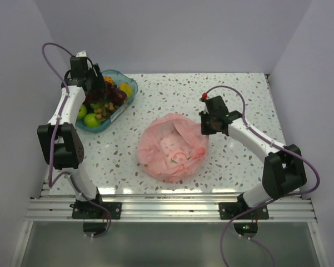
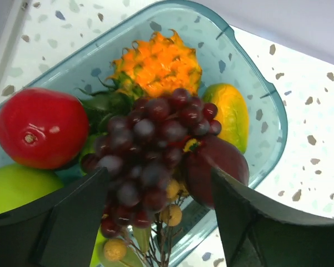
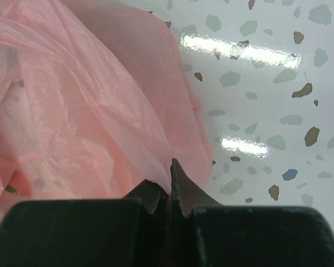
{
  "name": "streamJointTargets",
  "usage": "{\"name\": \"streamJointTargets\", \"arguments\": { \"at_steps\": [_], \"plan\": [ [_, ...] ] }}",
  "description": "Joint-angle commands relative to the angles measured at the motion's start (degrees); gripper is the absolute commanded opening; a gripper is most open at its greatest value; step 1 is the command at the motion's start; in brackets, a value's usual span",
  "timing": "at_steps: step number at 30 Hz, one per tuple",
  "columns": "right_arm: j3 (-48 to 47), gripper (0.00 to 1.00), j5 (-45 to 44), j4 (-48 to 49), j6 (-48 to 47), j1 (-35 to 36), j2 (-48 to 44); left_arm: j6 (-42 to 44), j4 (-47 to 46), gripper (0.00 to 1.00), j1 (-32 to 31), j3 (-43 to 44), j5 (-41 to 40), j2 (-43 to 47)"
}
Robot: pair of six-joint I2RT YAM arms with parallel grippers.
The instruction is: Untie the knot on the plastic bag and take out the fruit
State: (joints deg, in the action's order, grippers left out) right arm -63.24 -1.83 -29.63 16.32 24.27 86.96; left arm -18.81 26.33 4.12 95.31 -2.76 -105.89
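The pale-pink plastic bag [image 1: 172, 147] lies slack on the table's middle, its mouth facing up; the knot is out of view. My right gripper [image 1: 204, 125] is at the bag's right edge, shut on a fold of the thin pink plastic bag [image 3: 72, 100], which is pinched between the tips of the right gripper [image 3: 171, 167]. My left gripper [image 1: 97, 84] hangs over the blue tray [image 1: 130, 97]. In the left wrist view the left gripper [image 2: 161, 194] stands open astride the dark purple grapes [image 2: 150, 150], which are falling onto the other fruit. A lime-green apple [image 2: 14, 189] lies at the left.
The blue tray [image 2: 267, 111] also holds a red apple [image 2: 41, 127], a small pineapple [image 2: 158, 61], a yellow-green mango [image 2: 230, 114], a dark red fruit [image 2: 222, 164] and yellow berries [image 2: 172, 214]. White walls close in the table at the back and on both sides.
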Motion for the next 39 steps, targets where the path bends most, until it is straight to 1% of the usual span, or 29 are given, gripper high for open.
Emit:
{"name": "streamJointTargets", "arguments": {
  "at_steps": [1,4,6,9,11,12,13,14,15,16,18,19,20,21,22,23,24,27,29,32,33,36,39],
  "plan": [
    [0.2,0.00,0.9,0.1,0.1,0.0,-2.1,-0.8,-3.1,0.81,-0.1,-2.2,4.4,4.1],
    [-0.2,0.01,0.6,-0.3,-0.3,0.1,-2.2,-1.8,-3.2,0.96,-0.3,-6.6,6.3,8.9],
    [-0.7,0.03,0.1,-1.0,-0.7,0.2,-2.3,-2.6,-2.6,0.98,-0.6,-10.1,7.0,12.9],
    [-1.9,0.07,-0.6,-2.3,-2.1,0.4,-2.6,-3.5,-1.6,0.99,-2.8,-15.0,7.2,17.4],
    [-3.3,0.10,-1.4,-3.2,-3.3,0.4,-2.8,-4.3,-0.6,0.99,-6.2,-17.4,6.2,21.8],
    [-3.9,0.15,-1.8,-4.4,-3.7,0.7,-2.9,-4.6,-0.1,0.99,-7.6,-19.7,5.1,24.4],
    [-5.1,0.19,-2.0,-5.0,-4.6,0.9,-3.2,-5.1,0.3,0.99,-10.7,-20.7,4.6,25.6],
    [-5.7,0.25,-2.3,-5.6,-5.1,1.0,-3.2,-6.6,0.7,0.99,-12.4,-23.0,4.5,26.9],
    [-6.4,0.36,-2.7,-6.7,-5.6,1.5,-3.3,-7.7,0.6,0.99,-13.9,-24.1,4.6,28.1],
    [-6.9,0.56,-2.7,-7.3,-6.4,1.7,-3.5,-8.8,0.5,0.99,-17.0,-25.2,4.8,30.2],
    [-8.8,0.74,-2.9,-8.9,-7.1,2.2,-4.1,-11.2,0.5,0.99,-20.4,-27.9,3.7,31.8],
    [-9.4,0.85,-3.3,-9.2,-8.0,3.4,-4.3,-12.2,0.8,0.99,-23.4,-28.5,3.2,32.9],
    [-11.0,0.88,-5.2,-9.6,-8.5,4.3,-4.8,-13.9,0.8,0.99,-24.9,-29.2,2.9,33.5],
    [-12.0,0.91,-6.3,-10.4,-9.0,6.4,-4.9,-14.7,0.8,0.99,-26.3,-30.7,2.9,33.9],
    [-13.1,0.93,-8.0,-11.0,-10.6,7.6,-4.9,-15.4,0.7,0.99,-28.9,-31.6,1.1,34.9],
    [-15.3,0.94,-10.8,-11.4,-11.5,9.0,-4.8,-16.8,0.3,0.99,-30.0,-32.5,0.7,35.2],
    [-16.4,0.95,-12.0,-11.8,-12.4,11.6,-4.6,-17.1,0.0,0.99,-30.9,-34.4,0.6,35.7],
    [-19.2,0.98,-14.3,-10.5,-15.6,15.8,-3.8,-18.5,0.7,0.99,-33.4,-36.7,-0.6,35.8],
    [-19.5,0.99,-15.3,-9.3,-18.2,16.8,-2.9,-19.6,0.9,0.99,-34.2,-38.2,-1.3,35.8],
    [-20.4,0.99,-15.8,-9.5,-20.7,17.6,1.4,-20.7,0.0,0.99,-35.1,-40.4,-1.9,36.3],
    [-20.8,0.99,-15.8,-9.9,-21.8,18.0,4.2,-20.9,-0.3,0.99,-35.7,-40.9,-1.8,36.1],
    [-21.7,0.99,-16.3,-10.2,-22.3,18.2,8.0,-21.8,-1.5,0.99,-36.6,-43.1,-1.3,35.1],
    [-20.2,0.99,-17.0,-8.0,-21.2,18.2,11.1,-22.8,-3.2,0.99,-38.2,-45.1,-0.8,33.8]
  ]
}}
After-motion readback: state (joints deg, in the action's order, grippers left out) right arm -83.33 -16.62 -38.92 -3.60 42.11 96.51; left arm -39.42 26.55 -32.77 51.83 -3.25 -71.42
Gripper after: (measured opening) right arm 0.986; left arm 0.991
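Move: The left hand, its fingers already parting, hangs over the fruit basket: the grapes are some 7 cm straight below it, and the basket's middle is about 2 cm back, 1 cm left and 13 cm down. The bag's left rim is roughly 22 cm back, 21 cm right and 12 cm below. The right hand still pinches the bag's right edge; from it the bag's back flap lies about 3 cm ahead, 10 cm left and 2 cm lower, the bag's middle 5 cm back, 12 cm left and 6 cm lower. The right fingers let go of the bag's right edge and open wide; that hand rises about 11 cm, swinging left, then sinks half of that towards the back flap, turning counter-clockwise. Left fingers finish opening clear of the grapes, and the hand arcs back and right, roughly 25 cm each way, up slightly and then down to the bag's left rim, turning clockwise. Contact there can't be seen. ##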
